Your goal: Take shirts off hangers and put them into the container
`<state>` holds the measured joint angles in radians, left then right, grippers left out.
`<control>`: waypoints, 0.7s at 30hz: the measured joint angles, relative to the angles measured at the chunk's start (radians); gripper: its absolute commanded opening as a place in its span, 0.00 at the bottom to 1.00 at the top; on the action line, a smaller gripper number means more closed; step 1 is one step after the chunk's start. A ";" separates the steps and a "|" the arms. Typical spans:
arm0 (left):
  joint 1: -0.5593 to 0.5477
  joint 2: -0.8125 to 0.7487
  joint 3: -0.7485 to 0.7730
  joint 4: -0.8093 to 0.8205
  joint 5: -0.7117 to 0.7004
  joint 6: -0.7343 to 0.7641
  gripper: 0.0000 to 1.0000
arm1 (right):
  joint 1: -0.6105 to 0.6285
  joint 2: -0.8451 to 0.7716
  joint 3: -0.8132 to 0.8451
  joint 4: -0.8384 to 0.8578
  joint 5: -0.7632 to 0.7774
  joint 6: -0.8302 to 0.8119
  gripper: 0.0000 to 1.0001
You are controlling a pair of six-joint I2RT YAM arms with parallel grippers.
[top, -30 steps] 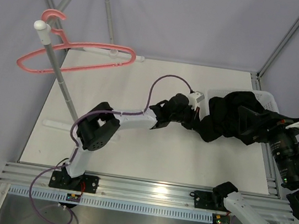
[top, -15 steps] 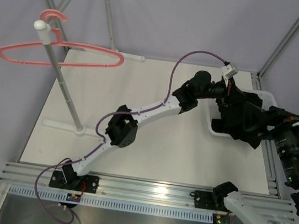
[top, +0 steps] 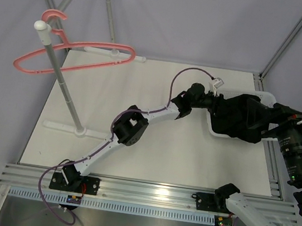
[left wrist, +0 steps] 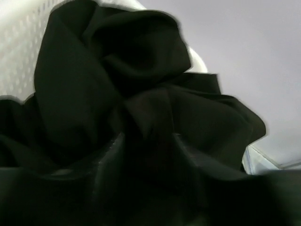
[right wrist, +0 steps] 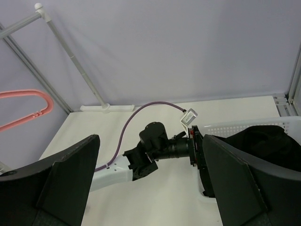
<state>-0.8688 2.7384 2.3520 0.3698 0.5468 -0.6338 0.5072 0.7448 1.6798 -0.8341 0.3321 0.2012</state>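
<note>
The black shirt lies bunched in the white mesh container at the table's right side, draping over its near-left rim. My left gripper is pressed into that pile. In the left wrist view its dark fingers stand apart with a fold of shirt between them, in front of the container wall. My right gripper hovers over the container's right end, open wide and holding nothing. The bare pink hanger hangs on the rack at the upper left.
The white rack pole leans from its foot on the table's left side. My left arm stretches diagonally across the table. A metal frame rail runs along the right edge beside the container.
The left gripper has parted its fingers and shifted sideways at the container's left end. The shirt has settled into the container. The hanger has swung on the rack.
</note>
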 measured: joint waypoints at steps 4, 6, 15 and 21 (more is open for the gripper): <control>0.002 -0.069 -0.084 -0.053 -0.004 0.009 0.89 | 0.000 0.001 -0.017 -0.001 0.000 0.001 1.00; 0.003 -0.123 -0.143 -0.077 -0.006 0.020 0.99 | 0.000 0.005 -0.018 -0.002 -0.001 0.002 0.99; 0.034 -0.552 -0.300 -0.256 -0.072 0.170 0.99 | 0.000 0.005 -0.075 -0.003 0.001 0.013 1.00; 0.031 -0.922 -0.513 -0.169 -0.104 0.185 0.99 | 0.000 -0.033 -0.158 0.000 -0.038 0.042 0.99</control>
<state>-0.8383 1.8160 1.8385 0.2012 0.4431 -0.4488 0.5072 0.7116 1.5223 -0.8337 0.2943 0.2432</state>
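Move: The shirt lies bunched in the white container, its middle about 11 cm to the left hand's right, 4 cm back and roughly 5 cm lower; that hand's part-open fingers are at its left edge. The container's middle is some 12 cm to the left hand's right, 4 cm back and about 8 cm below. From the high right hand the shirt is roughly 17 cm ahead, 8 cm to the right and 42 cm below. Leftwards at first, nearly level, then steeply up, the left hand withdraws from the shirt, ending some 30 cm higher, 15 cm farther left and a little back. Its fingers, already part open against the cloth, spread wide and come free, while the wrist rolls about 20 degrees. The right hand, empty and open, sinks about 5 cm, tipping slightly down. ##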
